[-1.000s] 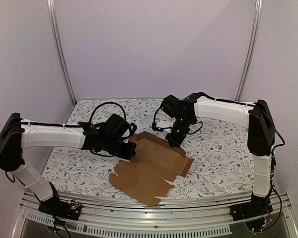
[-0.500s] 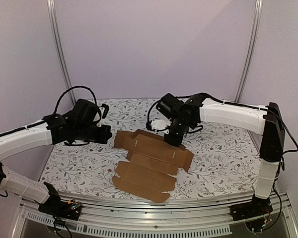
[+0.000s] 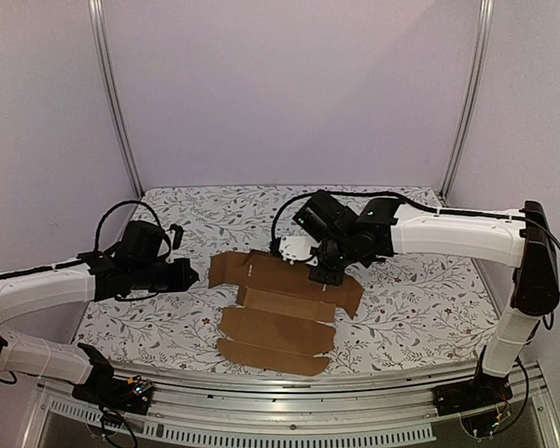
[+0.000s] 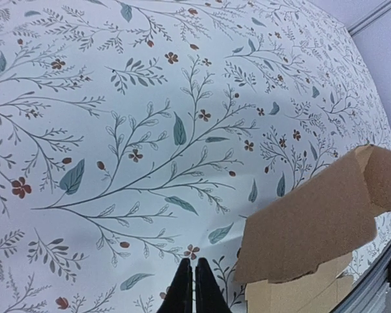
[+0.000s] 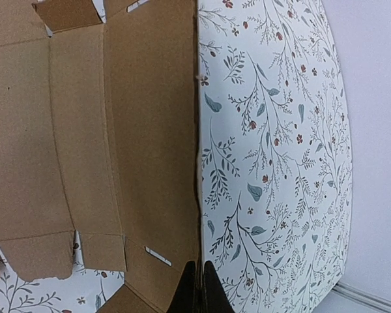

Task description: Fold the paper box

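The paper box (image 3: 280, 313) is a brown die-cut cardboard sheet with flaps, lying partly folded mid-table. My left gripper (image 3: 192, 276) is shut and empty, hovering over the cloth just left of the sheet. The left wrist view shows its tips (image 4: 194, 287) close together, with a cardboard flap (image 4: 313, 222) off to their right. My right gripper (image 3: 322, 276) is shut at the sheet's far edge. In the right wrist view its closed tips (image 5: 199, 287) sit right on the edge of the cardboard (image 5: 85, 130). The cardboard's edge runs in between them.
The table wears a white floral cloth (image 3: 401, 280). Two metal posts (image 3: 112, 103) rise at the back corners before a plain wall. An aluminium rail (image 3: 289, 411) runs along the near edge by the arm bases.
My left arm has pulled back to the left, off the sheet. The sheet has turned to lie squarer to the table's front. The right gripper stayed at its far edge.
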You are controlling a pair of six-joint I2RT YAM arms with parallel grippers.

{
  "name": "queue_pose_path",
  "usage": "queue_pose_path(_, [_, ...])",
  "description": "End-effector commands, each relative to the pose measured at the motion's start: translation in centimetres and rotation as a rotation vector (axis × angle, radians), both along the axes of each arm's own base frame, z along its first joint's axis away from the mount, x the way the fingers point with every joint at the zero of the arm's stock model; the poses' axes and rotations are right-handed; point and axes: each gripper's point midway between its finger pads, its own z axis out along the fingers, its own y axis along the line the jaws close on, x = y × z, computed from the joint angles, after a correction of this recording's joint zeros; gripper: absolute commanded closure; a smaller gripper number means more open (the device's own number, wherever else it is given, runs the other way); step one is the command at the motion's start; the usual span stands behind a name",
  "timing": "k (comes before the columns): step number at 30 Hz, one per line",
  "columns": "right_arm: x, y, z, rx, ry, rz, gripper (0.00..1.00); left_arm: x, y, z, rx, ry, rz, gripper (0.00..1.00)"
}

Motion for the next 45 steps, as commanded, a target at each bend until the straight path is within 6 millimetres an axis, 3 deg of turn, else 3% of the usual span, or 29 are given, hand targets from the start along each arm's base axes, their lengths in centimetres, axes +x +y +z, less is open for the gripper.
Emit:
queue_pose_path(1, [-0.1, 0.4, 2.0, 0.046, -0.068, 0.023, 1.00, 0.6, -2.3, 1.4, -0.162, -0.056, -0.080, 0.90])
queue_pose_path(6, [-1.2, 0.8, 1.8, 0.031, -0.123, 0.075, 1.00, 0.7, -2.5, 1.5, -0.166, -0.079, -0.106, 0.74])
queue_pose_path(17, [-2.0, 1.3, 2.1, -0.025, -0.252, 0.170, 1.00, -0.2, -4.9, 0.9, -0.247, -0.074, -0.247, 0.56])
queue_pose_path(33, [-0.8, 1.4, 0.4, -0.111, -0.476, 0.123, 1.00, -1.4, -5.5, -1.6, -0.265, -0.008, -0.275, 0.55])
queue_pose_path(45, [-1.3, 1.3, -1.5, -0.097, -0.580, 0.059, 1.00, -1.8, -6.8, -2.6, -0.269, 0.009, -0.304, 0.55])
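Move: Just to the left hand's right, about 7 cm off, level in reach and some 3 cm lower, is the box's left flap. The right hand already pinches the raised far wall's top edge near its right slot; the narrow panel that the wall folds against lies roughly 5 cm back, 9 cm left and 9 cm below it. From the left hand that panel is about 20 cm right, 6 cm back and 6 cm lower. Opening its shut fingers to nearly half, the left hand travels some 6 cm right to the left flap, rising slightly, then sinking and easing back, while it rolls right and turns clockwise. The right hand keeps its pinch on the far wall's edge, drawing it back a little and swinging its fingertips forward and up by about 30 degrees. ##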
